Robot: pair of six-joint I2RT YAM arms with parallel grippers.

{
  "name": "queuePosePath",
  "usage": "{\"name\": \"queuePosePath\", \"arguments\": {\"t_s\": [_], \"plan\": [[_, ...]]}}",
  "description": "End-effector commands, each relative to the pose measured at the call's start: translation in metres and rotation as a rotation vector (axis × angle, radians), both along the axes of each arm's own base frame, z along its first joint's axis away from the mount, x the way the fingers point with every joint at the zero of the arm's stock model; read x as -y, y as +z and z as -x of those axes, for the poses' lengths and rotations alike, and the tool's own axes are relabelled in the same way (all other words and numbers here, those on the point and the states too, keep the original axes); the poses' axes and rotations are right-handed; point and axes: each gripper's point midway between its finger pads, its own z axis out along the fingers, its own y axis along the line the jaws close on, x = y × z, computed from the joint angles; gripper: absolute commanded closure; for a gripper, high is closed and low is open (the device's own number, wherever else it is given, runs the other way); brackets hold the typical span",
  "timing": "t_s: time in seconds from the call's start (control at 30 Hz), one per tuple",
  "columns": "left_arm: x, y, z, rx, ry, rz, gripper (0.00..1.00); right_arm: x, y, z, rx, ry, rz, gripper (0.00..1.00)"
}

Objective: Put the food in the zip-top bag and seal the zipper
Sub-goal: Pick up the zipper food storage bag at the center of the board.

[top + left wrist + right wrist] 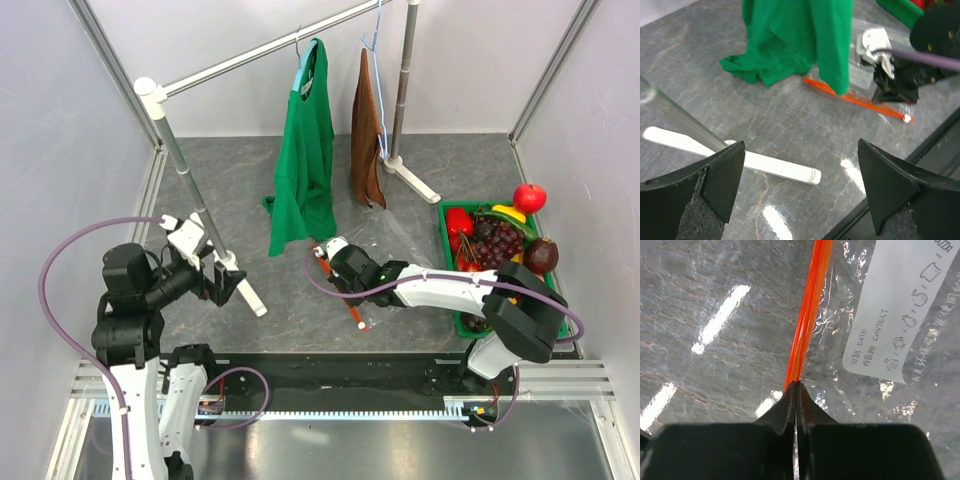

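Note:
The zip-top bag lies flat on the grey table, clear and crinkly, with a white label. Its orange-red zipper runs straight away from my right gripper, which is shut on the strip's middle. In the top view the right gripper sits at the table's middle, and the zipper stretches toward the front edge. The food sits in a green tray at the right: a red apple, dark grapes and a maroon fruit. My left gripper hangs open and empty beside the clothes rack's pole.
A clothes rack spans the back, carrying a green shirt and a brown cloth. Its white foot lies just ahead of my left gripper. The shirt's hem hangs over part of the zipper.

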Motion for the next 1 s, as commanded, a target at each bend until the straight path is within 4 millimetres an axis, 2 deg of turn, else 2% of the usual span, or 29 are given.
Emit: {"name": "queuePosePath", "arguments": {"t_s": [0.0, 0.07, 0.1, 0.13, 0.17, 0.27, 0.3, 0.37, 0.47, 0.53, 0.63, 0.67, 0.7, 0.73, 0.77, 0.8, 0.83, 0.87, 0.9, 0.93, 0.97], "plan": [[0.014, -0.013, 0.024, 0.061, -0.152, -0.063, 0.0, -0.003, 0.044, -0.009, 0.077, 0.041, -0.023, 1.0], [0.021, -0.014, 0.031, 0.08, -0.21, -0.057, 0.0, -0.006, 0.068, -0.005, 0.105, 0.108, -0.059, 1.0], [0.022, -0.019, 0.031, 0.077, -0.233, -0.065, 0.0, -0.003, 0.074, -0.003, 0.11, 0.129, -0.055, 1.0], [0.023, -0.021, 0.03, 0.077, -0.252, -0.07, 0.0, -0.001, 0.091, -0.002, 0.156, 0.176, -0.066, 1.0], [0.026, -0.022, 0.032, 0.084, -0.293, -0.072, 0.0, 0.001, 0.099, -0.001, 0.175, 0.2, -0.068, 1.0], [0.026, -0.034, 0.033, 0.152, -0.384, -0.17, 0.0, 0.014, 0.126, 0.002, 0.273, 0.294, -0.049, 1.0], [0.027, -0.034, 0.033, 0.2, -0.413, -0.207, 0.0, 0.019, 0.132, 0.004, 0.296, 0.326, -0.041, 1.0], [0.036, -0.029, 0.046, 0.261, -0.48, -0.199, 0.0, 0.027, 0.148, 0.007, 0.372, 0.392, -0.036, 1.0], [0.047, -0.023, 0.062, 0.277, -0.564, -0.146, 0.0, 0.037, 0.153, 0.02, 0.388, 0.476, -0.029, 1.0], [0.05, -0.026, 0.064, 0.284, -0.61, -0.144, 0.0, 0.042, 0.156, 0.026, 0.402, 0.516, -0.025, 1.0], [0.048, -0.044, 0.048, 0.192, -0.623, -0.124, 0.0, 0.05, 0.155, 0.029, 0.397, 0.51, -0.011, 1.0], [0.045, -0.052, 0.029, 0.104, -0.586, -0.107, 0.0, 0.053, 0.154, 0.031, 0.389, 0.51, -0.004, 1.0], [0.045, -0.057, 0.022, 0.062, -0.589, -0.112, 0.0, 0.054, 0.155, 0.031, 0.39, 0.506, -0.007, 1.0], [0.051, -0.065, 0.022, 0.027, -0.635, -0.147, 0.02, 0.057, 0.157, 0.031, 0.393, 0.501, -0.007, 1.0], [0.055, -0.068, 0.012, 0.007, -0.631, -0.148, 0.03, 0.06, 0.156, 0.032, 0.386, 0.502, 0.001, 1.0], [0.06, -0.071, 0.011, 0.004, -0.644, -0.163, 0.04, 0.061, 0.155, 0.032, 0.389, 0.516, 0.015, 1.0], [0.069, -0.083, 0.019, -0.004, -0.699, -0.191, 0.04, 0.064, 0.154, 0.032, 0.393, 0.521, 0.029, 1.0], [0.077, -0.079, 0.016, 0.056, -0.705, -0.195, 0.04, 0.065, 0.154, 0.032, 0.401, 0.529, 0.035, 1.0], [0.092, -0.083, 0.03, 0.072, -0.781, -0.199, 0.05, 0.066, 0.157, 0.032, 0.425, 0.548, 0.04, 1.0], [0.096, -0.095, 0.032, 0.043, -0.767, -0.215, 0.05, 0.068, 0.158, 0.033, 0.434, 0.559, 0.041, 1.0], [0.105, -0.094, 0.036, 0.079, -0.793, -0.226, 0.06, 0.07, 0.157, 0.034, 0.439, 0.567, 0.045, 1.0]]}}
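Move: The right hand is already shut on the orange zipper of the food storage bag, near the strip's middle; the bag's body centres about 8 cm right and 3 cm ahead of it. The green shirt's hem is some 11 cm ahead and 8 cm left, the food basket about 6 cm ahead and 35 cm right. From the open left hand, the zipper lies roughly 22 cm right, 4 cm ahead and 24 cm below. Right hand lifts the pinched zipper about 15 cm, edging right; left sinks rightward towards it, turning clockwise. ##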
